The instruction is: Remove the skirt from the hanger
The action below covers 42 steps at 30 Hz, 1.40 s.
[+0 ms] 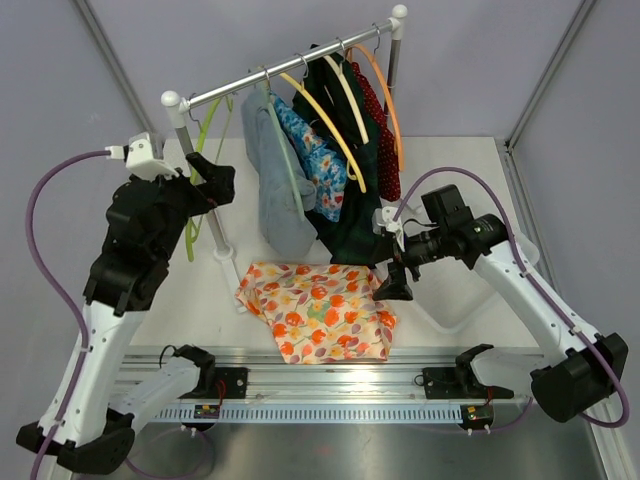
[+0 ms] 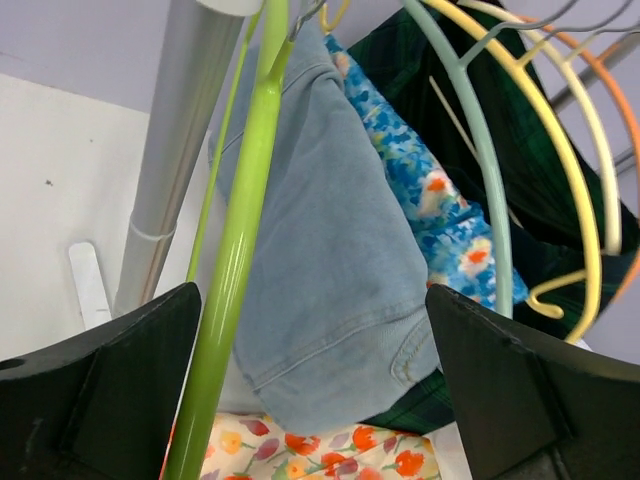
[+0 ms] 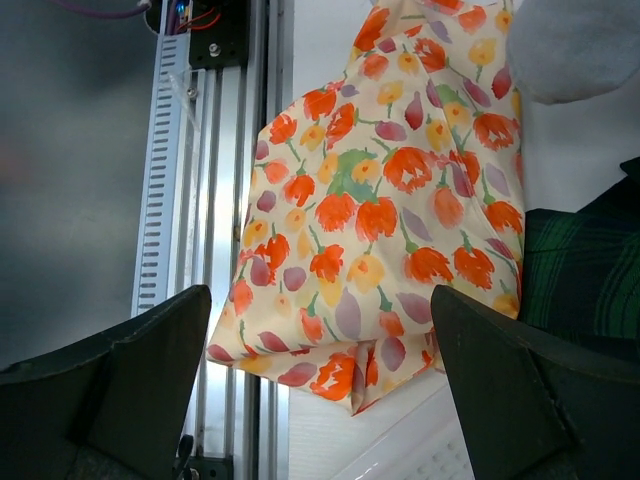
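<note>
The skirt point(image 1: 318, 310), cream with orange and purple flowers, lies crumpled flat on the white table, off any hanger. It also shows in the right wrist view as the skirt point(image 3: 390, 200) and low in the left wrist view as the skirt point(image 2: 300, 450). A bare lime-green hanger point(image 1: 192, 232) hangs at the rack's left end. My left gripper point(image 1: 215, 178) is open around the hanger's green bar point(image 2: 235, 250), which runs through the gap close to the left finger point(image 2: 100, 390). My right gripper point(image 1: 395, 282) hovers open above the skirt's right edge, holding nothing.
The rack rail point(image 1: 290, 75) carries a denim garment point(image 1: 275, 190), a blue floral one point(image 1: 318, 160) and dark plaid clothes point(image 1: 350, 200) on yellow, cream and orange hangers. The rack's post point(image 1: 207, 215) stands beside my left gripper. An aluminium rail point(image 1: 330, 385) runs along the near table edge.
</note>
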Motion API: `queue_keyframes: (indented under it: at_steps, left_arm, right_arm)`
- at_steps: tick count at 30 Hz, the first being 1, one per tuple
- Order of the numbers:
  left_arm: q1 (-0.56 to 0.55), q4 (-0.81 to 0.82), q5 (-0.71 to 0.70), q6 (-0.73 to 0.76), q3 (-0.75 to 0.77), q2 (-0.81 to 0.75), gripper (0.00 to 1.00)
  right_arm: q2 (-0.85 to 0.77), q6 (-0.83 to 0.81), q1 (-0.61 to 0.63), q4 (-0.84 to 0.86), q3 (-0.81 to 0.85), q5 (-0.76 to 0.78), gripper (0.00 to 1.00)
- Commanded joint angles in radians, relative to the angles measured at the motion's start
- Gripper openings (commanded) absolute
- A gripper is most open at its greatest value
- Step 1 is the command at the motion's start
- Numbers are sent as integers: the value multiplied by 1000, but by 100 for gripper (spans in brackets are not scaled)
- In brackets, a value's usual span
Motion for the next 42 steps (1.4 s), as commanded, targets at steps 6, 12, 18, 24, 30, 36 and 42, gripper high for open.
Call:
queue_keyframes:
  at_steps: [6, 12, 18, 24, 30, 36, 42]
  left_arm:
    - [4, -125, 70, 207, -65, -240, 99]
    - [4, -182, 41, 244, -238, -495, 99]
    - [4, -258, 38, 189, -353, -680, 99]
    - [4, -309, 26, 147, -378, -799, 99]
    - [4, -320, 36, 120, -354, -868, 99]
    - [4, -330, 59, 110, -303, -877, 99]
    - [4, -280, 131, 94, -223, -862, 99]
  right_arm:
    - [46, -398, 134, -119, -45, 27, 99]
    - [121, -443, 322, -22, -104, 246, 99]
    - [300, -67, 485, 322, -102, 614, 99]
    - [471, 13, 498, 409, -78, 751, 98]
    - [554, 41, 511, 357, -50, 693, 35]
    - [399, -26, 509, 112, 49, 556, 0]
    - [238, -212, 393, -311, 368, 395, 0]
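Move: The taken-off floral skirt lies flat below the right hand, its middle about 12 cm to the left, 2 cm ahead and 21 cm down. The dark plaid garment hangs some 18 cm ahead of that hand and 6 cm left; the denim one is roughly 16 cm ahead and 19 cm left, and the white tray 16 cm ahead, 20 cm right, 19 cm down. From the left hand the skirt's middle is about 20 cm right, 5 cm back and 38 cm down. The floral skirt is gripped right of its middle: the right hand drops about 21 cm, drifting back before curving forward and left, fingers tipping steeply downward, then pinches the cloth and raises it some 14 cm. The left hand, fingers already open, backs away from the green hanger towards its base by about 20 cm, dipping on the way. ##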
